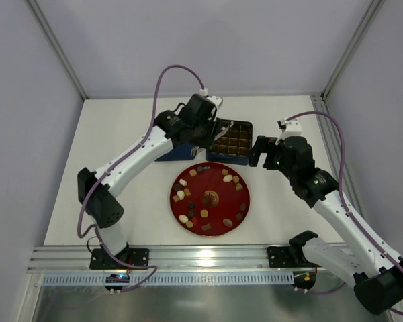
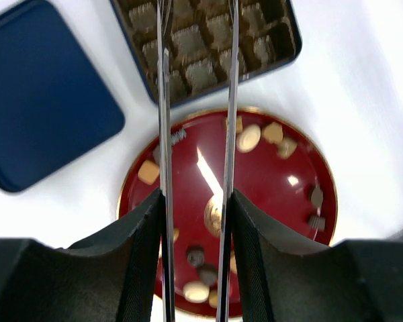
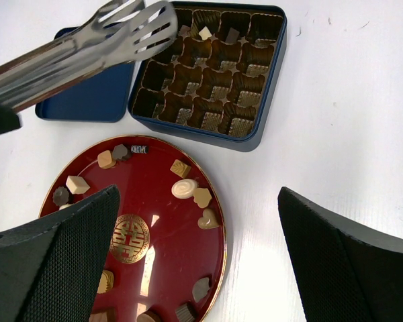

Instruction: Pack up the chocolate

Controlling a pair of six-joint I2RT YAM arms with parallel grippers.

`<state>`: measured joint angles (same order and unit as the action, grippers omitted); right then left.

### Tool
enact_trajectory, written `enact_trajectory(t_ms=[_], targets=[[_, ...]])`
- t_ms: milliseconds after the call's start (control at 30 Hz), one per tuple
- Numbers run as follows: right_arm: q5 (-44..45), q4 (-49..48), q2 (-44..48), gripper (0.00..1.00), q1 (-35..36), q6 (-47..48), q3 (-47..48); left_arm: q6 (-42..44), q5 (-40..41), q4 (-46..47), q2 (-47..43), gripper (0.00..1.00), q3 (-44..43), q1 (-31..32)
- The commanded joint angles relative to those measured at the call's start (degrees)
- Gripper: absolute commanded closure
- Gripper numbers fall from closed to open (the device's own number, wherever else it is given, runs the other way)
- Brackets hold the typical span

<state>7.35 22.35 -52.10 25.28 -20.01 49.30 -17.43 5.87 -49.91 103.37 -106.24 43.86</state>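
The chocolate, several small brown, tan and cream pieces [image 1: 226, 180], lies scattered on the round red plate [image 1: 221, 201]. Three pieces [image 3: 205, 32] sit in far compartments of the dark blue tin [image 1: 232, 142]. My left gripper [image 1: 205, 126] is shut on metal tongs [image 3: 87, 43], whose tips hover over the tin's far left corner; I see no piece between them. In the left wrist view the tongs' blades [image 2: 164, 100] run between my fingers [image 2: 141, 241] over the plate [image 2: 255, 181] and tin [image 2: 208, 47]. My right gripper [image 1: 260, 153] is open and empty, right of the tin, above the plate's edge [image 3: 198, 191].
The tin's blue lid [image 3: 94, 100] lies flat left of the tin, partly under my left arm in the top view; it also shows in the left wrist view [image 2: 40, 94]. The white table [image 1: 282, 221] has walls at the back and sides.
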Motion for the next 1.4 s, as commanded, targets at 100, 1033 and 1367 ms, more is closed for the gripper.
enact_trajectory(t_ms=[100, 1033, 1367], targets=[[-0.06, -1.52, 0.24, 0.00, -0.32, 0.76, 1.68, -0.94, -0.86, -1.94, -13.26, 0.57, 13.65, 1.14], [-0.15, -1.52, -1.08, 0.00, -0.32, -0.03, 0.71, -0.06, -12.37, -14.85, -32.53, 0.54, 34.43, 10.11], [-0.59, -1.52, -0.90, 0.00, -0.32, -0.03, 0.54, -1.20, -9.21, -19.34, -33.50, 0.54, 35.40, 14.06]])
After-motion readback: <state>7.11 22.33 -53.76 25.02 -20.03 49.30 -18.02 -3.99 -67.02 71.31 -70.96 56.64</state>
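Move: The light-brown fluted chocolate in the plate's near half lies about 22 cm back from the left hand, straight back, some 21 cm below. The red chocolate is roughly 3 cm nearer the base and 4 cm to its left; the brown square chocolate is 5 cm straight nearer. The compartment box sits 9 cm ahead of the hand and 10 cm to its right. From the right hand that fluted chocolate lies 17 cm back and 18 cm left. The chocolates at the plate's near side draw the left hand, which still grips the empty metal tongs: it swings them off from above the box, back about 23 cm and some 10 cm left, mostly sideways early on, sinking around 5 cm. The wrist tips the tongs some 20 degrees steeper and turns clockwise; the grip on them is kept. ##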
